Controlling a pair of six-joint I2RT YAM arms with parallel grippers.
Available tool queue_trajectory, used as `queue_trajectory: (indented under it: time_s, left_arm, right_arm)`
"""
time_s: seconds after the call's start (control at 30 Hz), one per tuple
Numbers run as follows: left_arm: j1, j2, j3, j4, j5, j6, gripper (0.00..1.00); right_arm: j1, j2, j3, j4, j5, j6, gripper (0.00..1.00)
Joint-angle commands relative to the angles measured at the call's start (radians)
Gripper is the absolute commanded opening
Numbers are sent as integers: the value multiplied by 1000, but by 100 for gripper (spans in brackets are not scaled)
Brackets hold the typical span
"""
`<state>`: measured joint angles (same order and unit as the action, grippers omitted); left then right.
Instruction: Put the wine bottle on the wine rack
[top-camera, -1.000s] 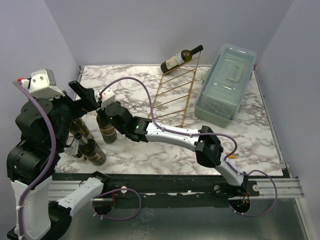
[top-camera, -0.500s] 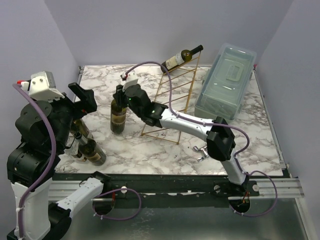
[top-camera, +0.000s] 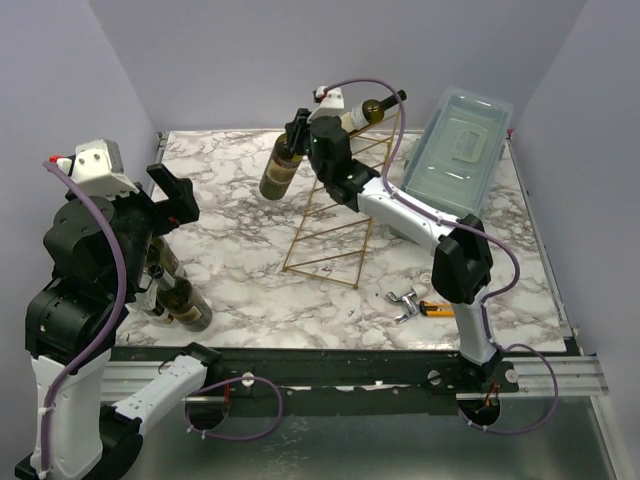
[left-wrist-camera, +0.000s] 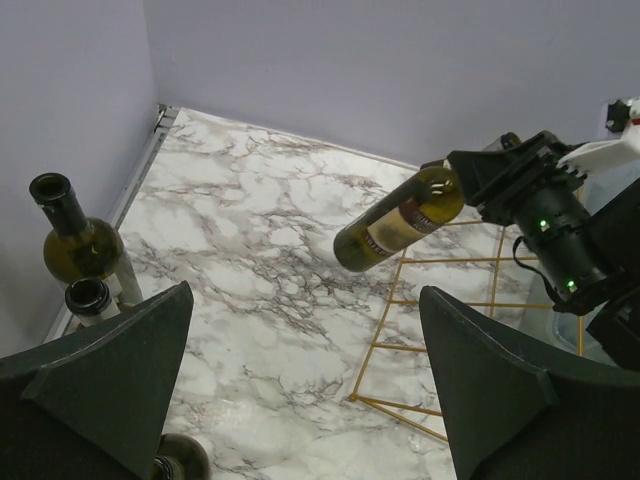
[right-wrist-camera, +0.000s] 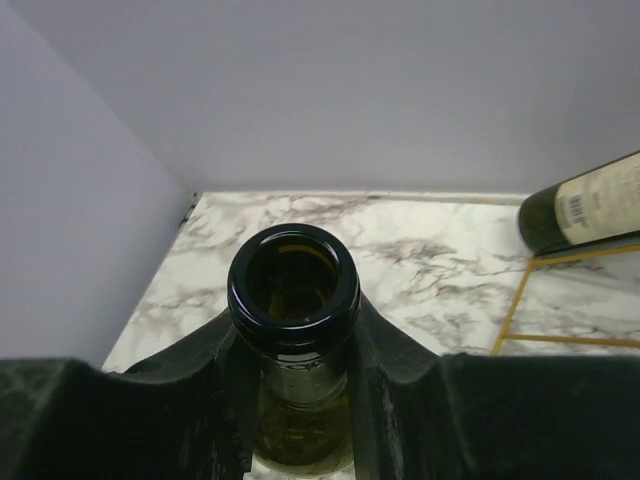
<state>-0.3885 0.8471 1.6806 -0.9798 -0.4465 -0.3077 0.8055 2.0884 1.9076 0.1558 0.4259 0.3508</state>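
Note:
My right gripper (top-camera: 298, 150) is shut on the neck of a dark green wine bottle (top-camera: 277, 172). It holds the bottle tilted in the air, base down-left, just left of the top of the gold wire wine rack (top-camera: 345, 205). In the right wrist view the bottle's open mouth (right-wrist-camera: 293, 285) sits between the fingers. A second bottle (top-camera: 357, 118) lies across the rack's top rung. My left gripper (left-wrist-camera: 305, 380) is open and empty over the left part of the table, with the held bottle (left-wrist-camera: 398, 220) ahead of it.
A pale blue-grey plastic box (top-camera: 455, 165) stands right of the rack. Several more bottles (top-camera: 180, 300) stand at the table's left edge under my left arm. A metal clip (top-camera: 405, 300) and a small yellow object (top-camera: 440, 308) lie near the front right.
My right arm has lifted the bottle off the table and carried it back and to the right, tilting it beside the rack's top. The left arm has barely moved.

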Motion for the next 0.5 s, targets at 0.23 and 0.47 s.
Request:
queue_trajectory:
  time_s: [0.23, 0.47]
  left_arm:
    - [-6, -18, -37, 26, -3, -11, 96]
    - [-6, -21, -48, 26, -2, -22, 96]
  right_arm:
    - [-173, 27, 148, 133, 78, 34, 1]
    - [-249, 57, 162, 134, 82, 70, 1]
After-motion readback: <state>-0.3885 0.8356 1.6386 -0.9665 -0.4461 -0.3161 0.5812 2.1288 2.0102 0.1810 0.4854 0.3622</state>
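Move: The held wine bottle hangs by its neck from the right hand. The free slot on the near side of the bottle already on the wine rack lies about 8 cm ahead, 14 cm right and 17 cm below that hand. That racked bottle's middle is roughly 16 cm ahead, 16 cm right, 15 cm down; the lidded box is 4 cm ahead, 40 cm right, 25 cm down. From the left hand, the slot lies some 36 cm ahead, 33 cm right, 32 cm down. The wine bottle, still pinched by its neck and hanging slantwise, is carried quickly by the right hand to the right and forward, some 15 cm in all, towards the far end of the rack. The hand rises a few centimetres, dipping slightly at the end, while turning about 15 degrees clockwise; the fingers keep their grip. ##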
